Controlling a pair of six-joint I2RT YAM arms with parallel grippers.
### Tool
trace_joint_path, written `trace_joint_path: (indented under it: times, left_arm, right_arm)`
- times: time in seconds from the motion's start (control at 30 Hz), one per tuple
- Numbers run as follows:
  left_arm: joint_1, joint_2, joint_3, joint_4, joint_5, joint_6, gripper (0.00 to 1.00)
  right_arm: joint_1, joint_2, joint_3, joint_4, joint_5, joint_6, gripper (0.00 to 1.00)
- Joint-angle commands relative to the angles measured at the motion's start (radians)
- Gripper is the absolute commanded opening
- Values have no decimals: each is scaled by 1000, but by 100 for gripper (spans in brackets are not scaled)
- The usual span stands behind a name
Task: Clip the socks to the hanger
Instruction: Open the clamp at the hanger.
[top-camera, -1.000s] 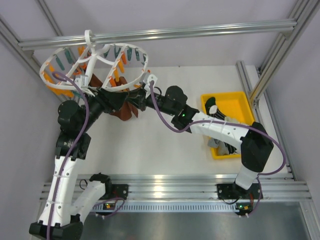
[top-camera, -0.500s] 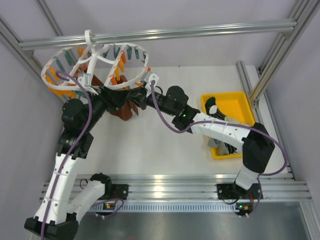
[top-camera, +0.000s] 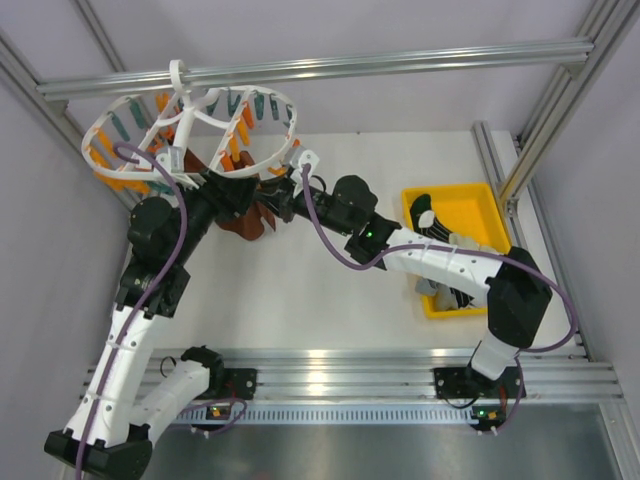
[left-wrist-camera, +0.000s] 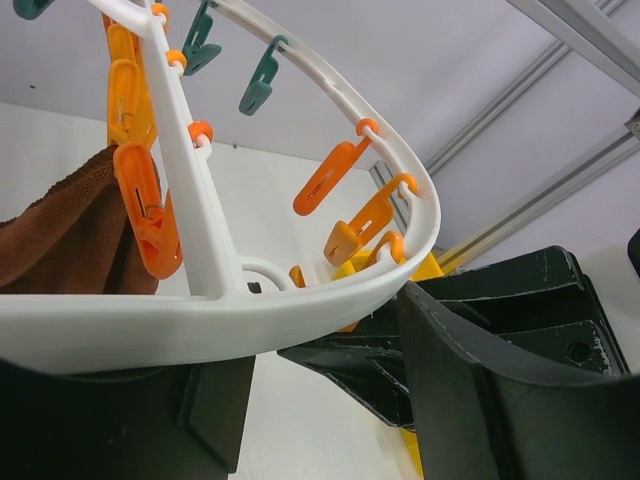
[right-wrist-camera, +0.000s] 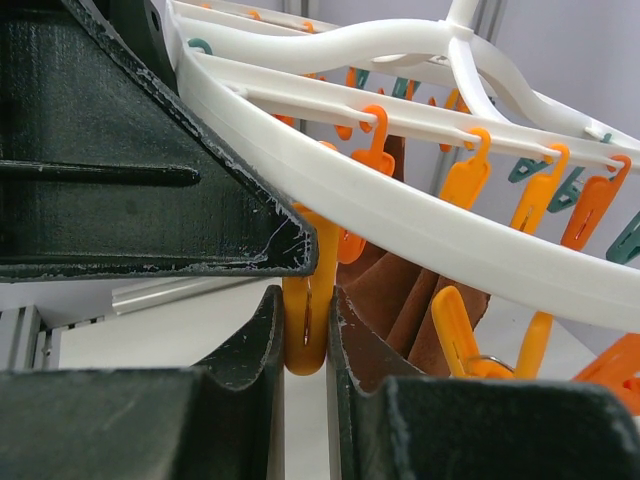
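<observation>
The white hanger (top-camera: 182, 120) hangs by its hook from the frame bar at the back left, ringed with orange and teal clips. My right gripper (right-wrist-camera: 308, 340) is shut on one orange clip (right-wrist-camera: 308, 300) under the rim (right-wrist-camera: 450, 240), squeezing it between both fingers. My left gripper (left-wrist-camera: 330, 340) is at the hanger rim (left-wrist-camera: 200, 320) with widely parted fingers, right beside the right gripper (top-camera: 283, 190). In the top view the left gripper (top-camera: 232, 195) sits under the ring's front edge. Several socks (top-camera: 428, 212) lie in the yellow tray; neither gripper holds one.
A brown cloth (top-camera: 245, 222) hangs from the hanger's clips just behind both grippers (right-wrist-camera: 400, 290). The yellow tray (top-camera: 478, 205) stands at the right. An aluminium frame bar (top-camera: 400, 62) runs across the back, with upright posts at both sides.
The hanger ring and my left arm have shifted a little to the right. My right gripper stays clamped on the orange clip.
</observation>
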Motion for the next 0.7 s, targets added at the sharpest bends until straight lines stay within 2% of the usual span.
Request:
trace_joint_path:
  times: [0.0,0.13,0.37,0.47,0.57,0.6,0.67]
  left_arm:
    - [0,43,25,123,-14,25,62]
    - [0,32,-1,169,22,11,64]
    - [0,52,7,182,43,1,57]
    - [0,57,13,215,40,13,50]
    - [0,60,21,220,40,19,35]
    - [0,61,21,219,40,20,26]
    - [0,57,19,219,45,17,19]
  right_arm:
    - [73,-60,-15,42,-137,9,0]
    - [74,-58,-8,43,-162,11,0]
    - [85,-55,2,50,-194,3,0]
    - [91,-56,3,48,-209,-15,0]
    - [97,-55,5,45,-220,-25,0]
    - [97,-55,6,43,-220,-26,0]
    - [99,-55,5,34,-221,-32,0]
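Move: The clamp I go for is just off my left fingertips, about 2 cm ahead and 1 cm to the right, roughly level, under the hanger's white rim. My right hand already pinches this clamp's lower end; its middle lies some 1 cm left of and 1 cm above that hand. From my left hand, the brown cloth hangs about 7 cm ahead and 5 cm left, and two orange clips sit roughly 7 cm ahead and 6 cm right. I shut my left fingers, which already straddle the clamp from behind under the rim, from a little over half open to about a quarter, coming up to its sides. My left hand meanwhile only eases up about 1 cm and slightly right, while my right hand keeps its pinch on the lower end and rises with it. ##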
